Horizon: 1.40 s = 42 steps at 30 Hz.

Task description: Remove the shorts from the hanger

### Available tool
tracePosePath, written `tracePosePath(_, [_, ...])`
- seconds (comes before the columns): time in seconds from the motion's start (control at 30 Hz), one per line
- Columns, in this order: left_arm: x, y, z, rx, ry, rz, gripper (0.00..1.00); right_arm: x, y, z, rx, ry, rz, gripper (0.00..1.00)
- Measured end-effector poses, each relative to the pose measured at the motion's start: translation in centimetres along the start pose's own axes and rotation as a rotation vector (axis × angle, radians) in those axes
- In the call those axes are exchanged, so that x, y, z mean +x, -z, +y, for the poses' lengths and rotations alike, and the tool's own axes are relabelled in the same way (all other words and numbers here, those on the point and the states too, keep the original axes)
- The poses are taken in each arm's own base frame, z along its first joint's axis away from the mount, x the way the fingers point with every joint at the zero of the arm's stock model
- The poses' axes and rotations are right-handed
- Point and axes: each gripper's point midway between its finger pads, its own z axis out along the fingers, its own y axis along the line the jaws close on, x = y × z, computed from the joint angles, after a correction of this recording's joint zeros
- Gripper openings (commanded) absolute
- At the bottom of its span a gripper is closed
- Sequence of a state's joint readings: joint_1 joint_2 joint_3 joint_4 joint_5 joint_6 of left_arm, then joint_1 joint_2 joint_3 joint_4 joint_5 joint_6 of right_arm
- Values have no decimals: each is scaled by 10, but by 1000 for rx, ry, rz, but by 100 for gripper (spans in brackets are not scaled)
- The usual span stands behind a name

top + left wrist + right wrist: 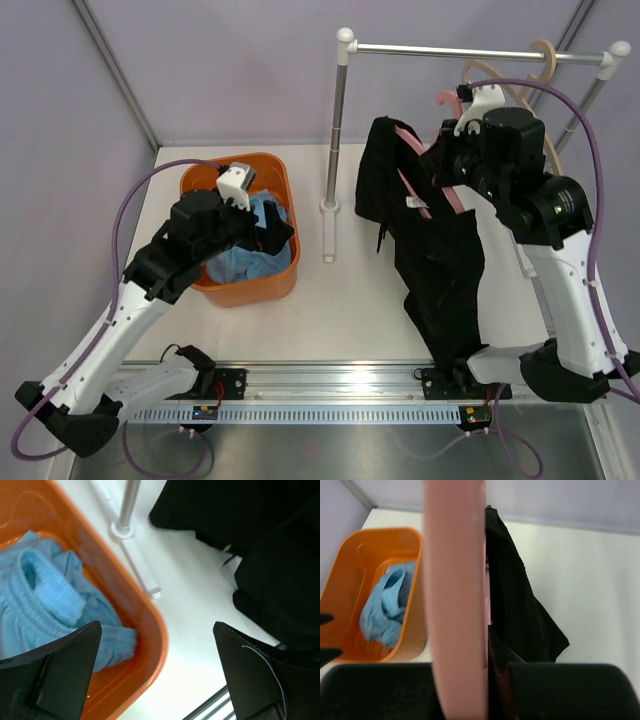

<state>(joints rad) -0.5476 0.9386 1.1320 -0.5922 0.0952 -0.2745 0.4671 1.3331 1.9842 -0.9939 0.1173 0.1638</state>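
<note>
Black shorts [430, 240] hang from a pink hanger [415, 165] and drape down to the table at the right. My right gripper [458, 150] is shut on the pink hanger [455, 595], which fills the middle of the right wrist view with the black shorts [517, 610] beside it. My left gripper [272, 232] is open and empty, over the right rim of the orange basket [285, 275]. In the left wrist view its fingers [65, 665] straddle the basket rim [150, 630], with the shorts [270, 555] at the far right.
The orange basket holds blue cloth [250, 250], which also shows in the left wrist view [45, 600]. A metal clothes rail [470, 50] stands at the back, its upright post [335, 140] on a white foot [328, 235] between basket and shorts. A wooden hanger [545, 60] hangs on the rail.
</note>
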Motion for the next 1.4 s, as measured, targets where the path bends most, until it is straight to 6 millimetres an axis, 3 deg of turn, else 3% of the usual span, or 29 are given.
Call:
tracePosePath(0.27, [-37, -15, -91, 114, -63, -56, 99, 55, 45, 11, -140, -37, 69, 0])
tracePosePath(0.53, [-58, -65, -160, 100, -78, -121, 99, 71, 50, 11, -151, -41, 94, 0])
tracePosePath(0.73, [-68, -111, -192, 59, -82, -151, 99, 74, 52, 3, -109, -37, 100, 0])
tracePosePath(0.93, [-58, -141, -193, -18, -111, -140, 99, 75, 52, 1, -99, -37, 104, 0])
tracePosePath(1.0, [-54, -148, -187, -53, -124, -134, 93, 75, 52, 1, -99, -37, 103, 0])
tracePosePath(1.1, [-52, -155, -178, -87, -128, -129, 63, 74, 52, 1, -99, -37, 102, 0])
tracePosePath(1.13, [-51, -157, -174, -96, -128, -127, 48, 74, 53, 1, -100, -38, 100, 0])
tracePosePath(1.17, [-52, -159, -170, -106, -122, -125, 40, 73, 54, 1, -100, -38, 98, 0])
tracePosePath(1.37, [-63, -165, -147, -151, -107, -139, 2, 68, 56, 2, -103, -41, 85, 0])
tracePosePath(1.4, [-64, -165, -145, -156, -108, -140, 0, 69, 56, 2, -105, -41, 86, 0])
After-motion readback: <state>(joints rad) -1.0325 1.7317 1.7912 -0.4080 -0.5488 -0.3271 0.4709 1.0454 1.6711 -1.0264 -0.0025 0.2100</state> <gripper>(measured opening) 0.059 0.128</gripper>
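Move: To the right of the left hand, roughly 20 cm, the left waist corner of the black shorts hangs about 17 cm ahead and 7 cm higher. The rack's left post stands around 12 cm right and 21 cm ahead of that hand; the orange basket's middle is 10 cm ahead, 9 cm left and some 23 cm below. From the right hand, holding the pink hanger, that corner lies about 10 cm left, 5 cm ahead and 7 cm down. Sweeping right and rising past the basket, the open left hand covers over 20 cm, then eases down and pushes forward to the shorts' left waist corner, its wrist tipping up about 10 degrees; there the fingers shut and pinch the waistband. Meanwhile the right hand keeps its grip on the pink hanger, drawing it back about 7 cm and down 5 cm, then holds it steady. ##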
